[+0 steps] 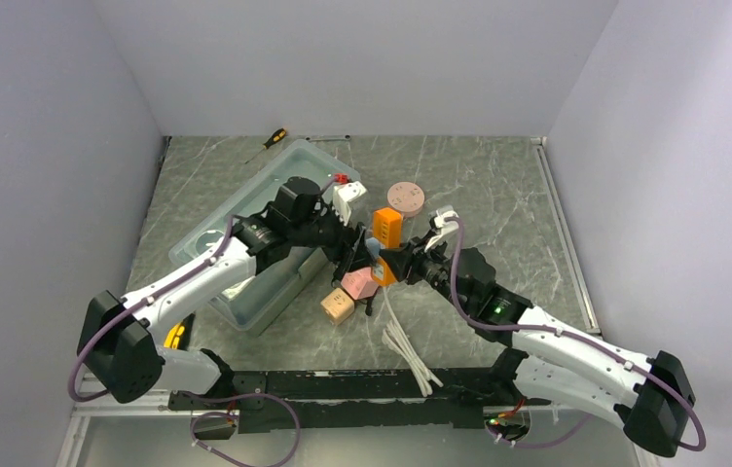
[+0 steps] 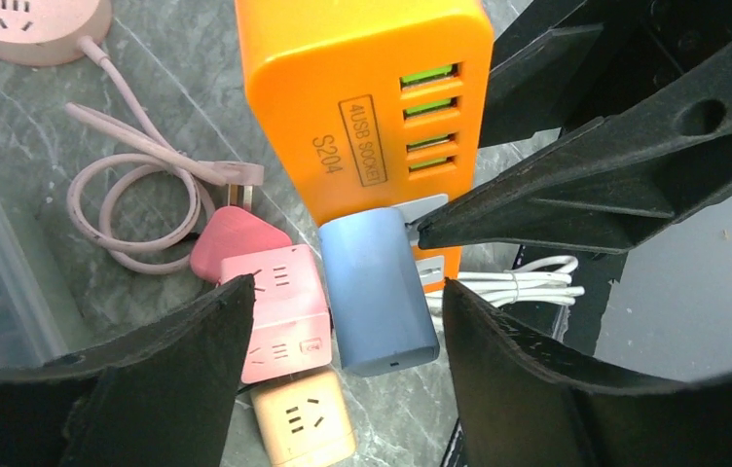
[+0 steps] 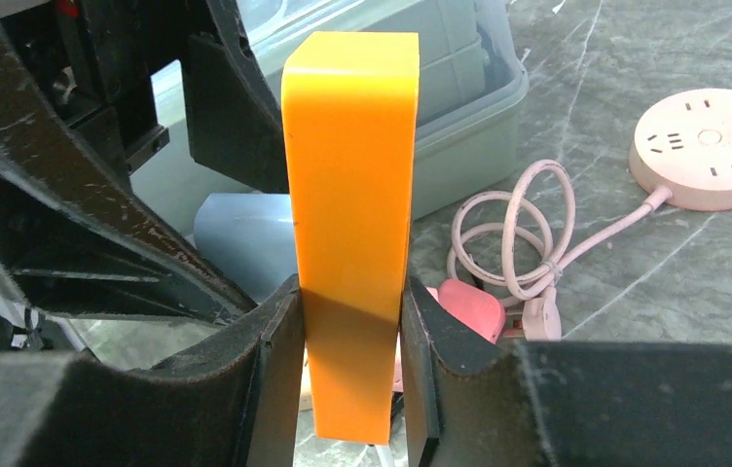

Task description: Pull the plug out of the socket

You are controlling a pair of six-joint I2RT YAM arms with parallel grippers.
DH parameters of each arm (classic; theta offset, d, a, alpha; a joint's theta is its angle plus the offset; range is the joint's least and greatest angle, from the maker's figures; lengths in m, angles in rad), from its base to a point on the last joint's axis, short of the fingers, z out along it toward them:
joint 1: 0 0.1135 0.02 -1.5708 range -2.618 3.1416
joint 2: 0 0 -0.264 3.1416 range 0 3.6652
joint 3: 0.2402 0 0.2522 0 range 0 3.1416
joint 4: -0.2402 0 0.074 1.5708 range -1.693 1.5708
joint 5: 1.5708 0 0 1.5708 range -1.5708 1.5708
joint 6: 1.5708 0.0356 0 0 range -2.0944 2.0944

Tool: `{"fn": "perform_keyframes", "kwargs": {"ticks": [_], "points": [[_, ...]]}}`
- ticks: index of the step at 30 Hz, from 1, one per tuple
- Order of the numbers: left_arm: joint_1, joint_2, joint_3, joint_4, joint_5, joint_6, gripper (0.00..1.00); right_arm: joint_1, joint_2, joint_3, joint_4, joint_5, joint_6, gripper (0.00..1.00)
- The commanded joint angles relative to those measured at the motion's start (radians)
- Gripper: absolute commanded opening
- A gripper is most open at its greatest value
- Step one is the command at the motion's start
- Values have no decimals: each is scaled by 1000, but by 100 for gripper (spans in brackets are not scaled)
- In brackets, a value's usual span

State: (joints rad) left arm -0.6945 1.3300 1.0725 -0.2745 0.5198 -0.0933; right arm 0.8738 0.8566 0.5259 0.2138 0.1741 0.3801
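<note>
An orange socket strip (image 3: 352,195) with USB ports (image 2: 343,88) is held above the table, and my right gripper (image 3: 350,321) is shut on its lower end. A blue plug (image 2: 377,292) sits in the strip's face, seen pale blue behind the strip (image 3: 240,233). My left gripper (image 2: 347,287) is open. Its fingers stand on either side of the blue plug: a clear gap on the left, the right finger (image 2: 537,389) close beside it. From above, both grippers (image 1: 357,255) (image 1: 396,263) meet at the strip (image 1: 386,229).
A pink cube socket (image 2: 274,311) and a yellowish cube socket (image 2: 304,418) lie under the plug. A round pink socket (image 3: 708,146) with a coiled cord (image 2: 138,204) lies beyond. White cable (image 2: 518,287), a clear bin (image 1: 255,224) and a screwdriver (image 1: 270,141) are nearby.
</note>
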Motion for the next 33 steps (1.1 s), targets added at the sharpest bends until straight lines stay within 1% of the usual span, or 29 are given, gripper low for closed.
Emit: {"fn": "perform_keyframes", "kwargs": {"ticks": [1, 3, 5, 7, 9, 14, 17, 23, 28, 31, 33], "points": [[1, 22, 47, 22, 61, -24, 71, 9, -27, 4, 115, 12, -21, 0], [1, 26, 42, 36, 76, -32, 66, 12, -26, 4, 116, 17, -24, 0], [2, 30, 40, 45, 89, -39, 58, 15, -25, 3, 116, 24, -28, 0], [1, 36, 41, 47, 99, -44, 47, 17, -23, 0, 122, 30, -33, 0], [2, 43, 43, 48, 105, -51, 32, 21, -19, -2, 126, 37, -39, 0], [1, 48, 44, 53, 120, -61, 10, 27, -1, -4, 128, 60, -54, 0], [3, 49, 43, 58, 125, -68, 0, 31, 3, -8, 135, 83, -58, 0], [3, 54, 39, 66, 121, -88, 0, 40, 26, 0, 107, 182, -68, 0], [14, 57, 41, 60, 103, -99, 0, 47, 63, 26, 41, 332, -61, 0], [19, 62, 38, 75, 116, -111, 0, 47, 79, 38, 13, 373, -41, 0], [23, 69, 42, 77, 128, -114, 0, 47, 81, 35, 16, 373, -38, 0]]}}
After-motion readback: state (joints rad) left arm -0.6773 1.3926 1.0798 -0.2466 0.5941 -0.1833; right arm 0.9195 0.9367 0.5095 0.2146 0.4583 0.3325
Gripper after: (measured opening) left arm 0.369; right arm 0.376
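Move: The plug, still seated in the orange strip, lies between my open left fingertips, about 3 cm to the hand's right and 1 cm lower, about 1 cm ahead. The strip's middle is some 5 cm to that hand's right and 1 cm ahead, level with it; the pink cube is roughly 2 cm ahead, straight left-right, 11 cm below. From the cube, the beige cube sits about 6 cm left and 4 cm back. From my right hand, which grips the strip, the plug is about 4 cm left and 1 cm ahead, about level. I close my left fingers on the blue plug's sides while easing about 1 cm right and down, then hold it nearly still. My right hand keeps its grip on the orange strip and draws it off the plug, slowly at first and then faster: about 3 cm down, 2.5 cm right and 2.5 cm forward, turning some 15 degrees clockwise. ##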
